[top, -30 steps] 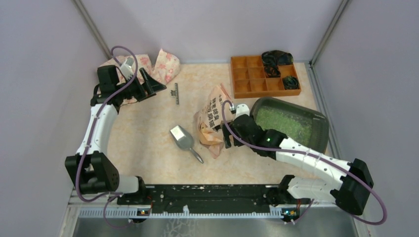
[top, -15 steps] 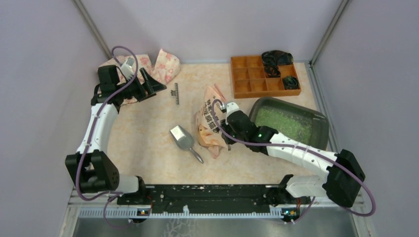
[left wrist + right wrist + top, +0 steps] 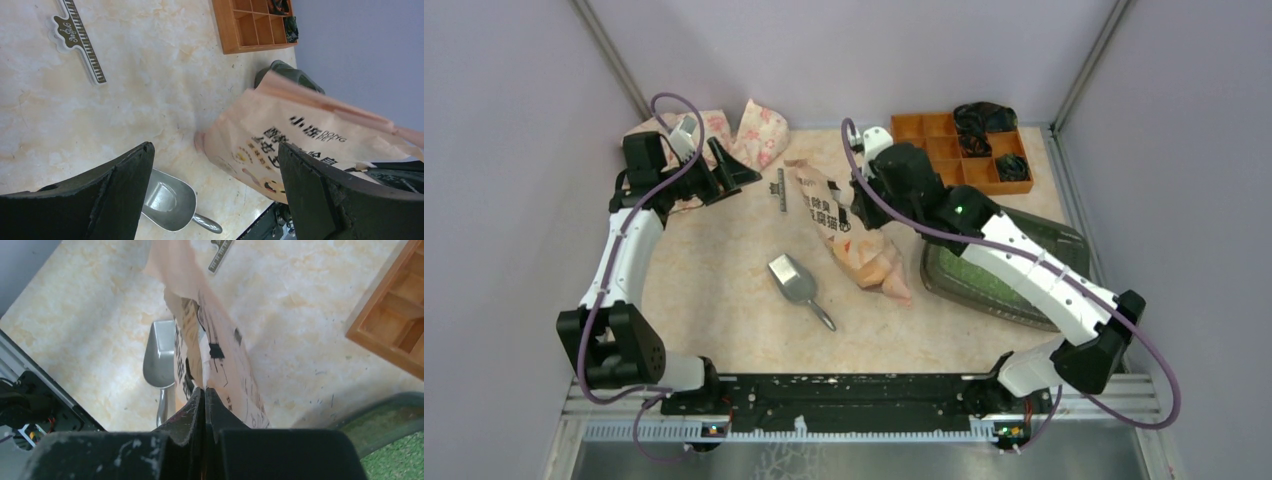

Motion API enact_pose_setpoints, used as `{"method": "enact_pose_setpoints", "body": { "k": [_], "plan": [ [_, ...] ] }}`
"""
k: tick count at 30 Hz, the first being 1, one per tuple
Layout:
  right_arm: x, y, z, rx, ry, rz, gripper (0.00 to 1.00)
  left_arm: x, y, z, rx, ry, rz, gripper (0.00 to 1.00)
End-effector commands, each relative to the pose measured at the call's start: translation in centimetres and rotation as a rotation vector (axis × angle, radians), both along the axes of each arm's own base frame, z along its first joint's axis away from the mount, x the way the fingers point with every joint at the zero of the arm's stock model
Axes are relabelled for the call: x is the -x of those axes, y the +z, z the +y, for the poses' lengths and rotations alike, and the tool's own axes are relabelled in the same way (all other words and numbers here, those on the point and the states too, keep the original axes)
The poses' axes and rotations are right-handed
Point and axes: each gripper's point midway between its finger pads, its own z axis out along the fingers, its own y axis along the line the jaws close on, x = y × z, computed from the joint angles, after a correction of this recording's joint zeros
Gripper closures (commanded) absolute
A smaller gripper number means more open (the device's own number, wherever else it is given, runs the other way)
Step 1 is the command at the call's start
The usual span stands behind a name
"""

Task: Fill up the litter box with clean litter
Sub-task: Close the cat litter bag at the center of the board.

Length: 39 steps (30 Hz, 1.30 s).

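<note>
The litter box (image 3: 1054, 240) lies at the right, partly under my right arm, with clean litter (image 3: 979, 277) showing as green granules inside; the right wrist view has its rim (image 3: 395, 407) and the litter (image 3: 400, 455) at lower right. My right gripper (image 3: 862, 205) (image 3: 205, 390) is shut on the pink printed bag (image 3: 854, 235) (image 3: 220, 355), pinching a fold of it, and the bag hangs slanting down from the jaws. The left wrist view shows the bag (image 3: 300, 145) too. My left gripper (image 3: 742, 172) (image 3: 215, 147) stands open at the back left, holding nothing.
A grey scoop (image 3: 796, 283) (image 3: 167, 205) (image 3: 159, 357) lies on the table left of the bag. An orange organiser (image 3: 934, 165) (image 3: 250, 25) sits at the back right. A piano-key strip (image 3: 779, 190) (image 3: 80, 40) and floral cloth (image 3: 759, 135) lie at the back left.
My right gripper closed on the pink bag, then lifted it up and toward the back left. The left arm has not moved.
</note>
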Motion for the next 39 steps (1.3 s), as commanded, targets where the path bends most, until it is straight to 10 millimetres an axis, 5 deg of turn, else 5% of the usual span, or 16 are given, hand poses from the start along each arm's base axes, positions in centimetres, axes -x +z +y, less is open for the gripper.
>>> {"method": "enact_pose_setpoints", "body": {
  "k": [1,9,17,24,27,30,33,36,39],
  "plan": [
    [-1.2,3.4,0.6,-0.023,0.046,-0.044,1.00,0.0,0.6,-0.3,0.006,-0.024,-0.036,0.01],
    [-2.0,2.3,1.3,-0.101,0.088,-0.068,1.00,0.2,0.0,-0.3,-0.004,-0.036,-0.042,0.01],
    [-3.1,1.5,1.7,-0.147,0.129,-0.094,1.00,2.4,5.4,-3.1,0.108,-0.295,-0.214,0.01],
    [-4.3,0.0,1.4,-0.122,0.173,-0.117,1.00,3.7,4.8,-4.3,0.189,-0.357,-0.277,0.01],
    [-4.9,-1.3,-0.9,-0.125,0.085,-0.080,0.69,2.9,4.3,-3.7,0.157,-0.276,-0.259,0.01],
    [-6.8,-0.6,-5.3,-0.190,-0.062,-0.090,0.61,2.4,3.1,-2.2,0.117,-0.073,-0.160,0.02],
    [-8.9,-1.4,-8.1,-0.136,-0.161,-0.036,0.61,3.5,2.9,-1.7,0.069,0.062,-0.125,0.06],
    [-10.2,-3.5,-8.9,-0.044,-0.213,0.035,0.62,5.3,2.7,-2.9,0.007,0.099,-0.083,0.13],
    [-10.8,-5.4,-8.3,-0.028,-0.211,0.098,0.62,7.0,0.9,-4.6,-0.015,0.083,-0.010,0.42]
  ]
}}
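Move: The right hand keeps its pinch on the rim of the cat litter bag; the bag's middle lies roughly straight below it, about 14 cm down. From that hand the scoop lies level and 12 cm left, the green litter box 4 cm ahead and 32 cm right, both nearly 30 cm down. From the open left hand the bag is about 10 cm back, 22 cm right and 10 cm below, the ruler 11 cm ahead and 5 cm right. Forward and, after a brief rise, down by about 5 cm goes the right hand with the pinched rim; then its fingers part to under half open, release the bag and swing right some 9 cm and farther forward, clear of it. The left hand eases back, right and up towards the bag, its wrist turning clockwise and back again, fingers starting to close; no touch is visible. ##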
